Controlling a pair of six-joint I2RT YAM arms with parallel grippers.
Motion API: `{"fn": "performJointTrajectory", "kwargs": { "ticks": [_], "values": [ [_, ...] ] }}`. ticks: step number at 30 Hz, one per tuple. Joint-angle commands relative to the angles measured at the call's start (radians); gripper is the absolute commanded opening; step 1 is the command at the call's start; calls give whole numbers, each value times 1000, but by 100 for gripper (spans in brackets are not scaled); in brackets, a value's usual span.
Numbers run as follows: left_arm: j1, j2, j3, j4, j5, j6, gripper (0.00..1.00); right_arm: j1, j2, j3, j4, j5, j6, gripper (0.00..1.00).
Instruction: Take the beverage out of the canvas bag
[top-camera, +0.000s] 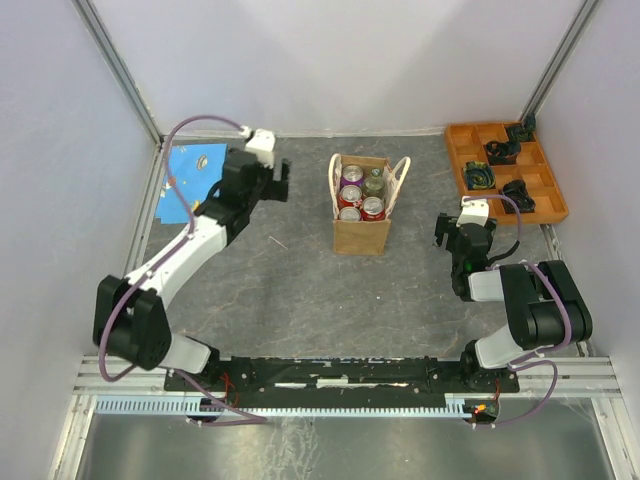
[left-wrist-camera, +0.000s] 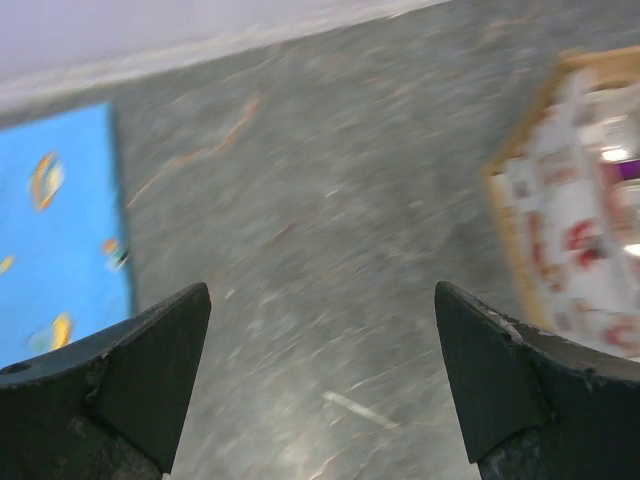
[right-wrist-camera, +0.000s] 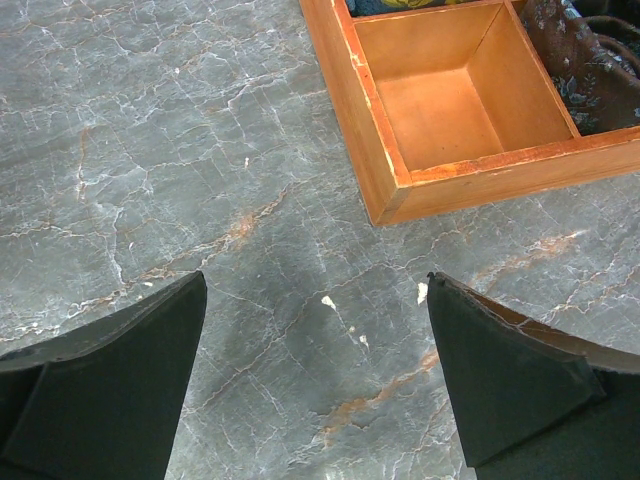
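The tan canvas bag (top-camera: 361, 232) stands upright in the middle of the table with two cream handles. Several beverage cans (top-camera: 350, 194) stand inside it, tops showing. My left gripper (top-camera: 283, 180) is open and empty, left of the bag and apart from it. In the left wrist view the left gripper (left-wrist-camera: 322, 300) hangs over bare table, with the bag's edge (left-wrist-camera: 570, 230) blurred at the right. My right gripper (top-camera: 447, 238) is open and empty to the right of the bag. The right wrist view shows the right gripper (right-wrist-camera: 315, 290) above grey marble.
An orange compartment tray (top-camera: 548, 196) with dark items sits at the back right; its corner shows in the right wrist view (right-wrist-camera: 385, 165). A blue sheet (top-camera: 190, 160) lies at the back left and shows in the left wrist view (left-wrist-camera: 60, 230). Walls close in the table.
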Motion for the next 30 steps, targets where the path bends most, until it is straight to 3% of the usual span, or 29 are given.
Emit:
{"fn": "performJointTrajectory", "kwargs": {
  "ticks": [1,6,11,20,25,30],
  "values": [
    [-74,120,254,-151,195,94,99,-3,-12,17,32,5,6,99],
    [-158,213,421,-213,280,107,99,-3,-12,17,32,5,6,99],
    [-251,208,478,-205,298,176,100,-3,-13,17,32,5,5,99],
    [-294,169,605,-201,436,224,60,-3,-12,17,32,4,7,99],
    [-296,235,649,-220,576,212,36,-4,-12,16,32,4,7,99],
    [-304,351,708,-269,642,188,32,-4,-12,17,32,4,6,99]
  ]
}}
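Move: The canvas bag of beverages stands about 25 cm to the left hand's right and 6 cm ahead, its middle roughly 18 cm lower; the green-capped bottle in it is some 3 cm farther out and 3 cm farther right. A blue sheet lies about 22 cm left and 19 cm ahead of this hand, on the table. From the right hand, the bag is about 25 cm left and 7 cm ahead, roughly level. Left hand sweeps some 24 cm right towards the bag, rising 14, turning 50 degrees clockwise, fingers closing partway on nothing. ##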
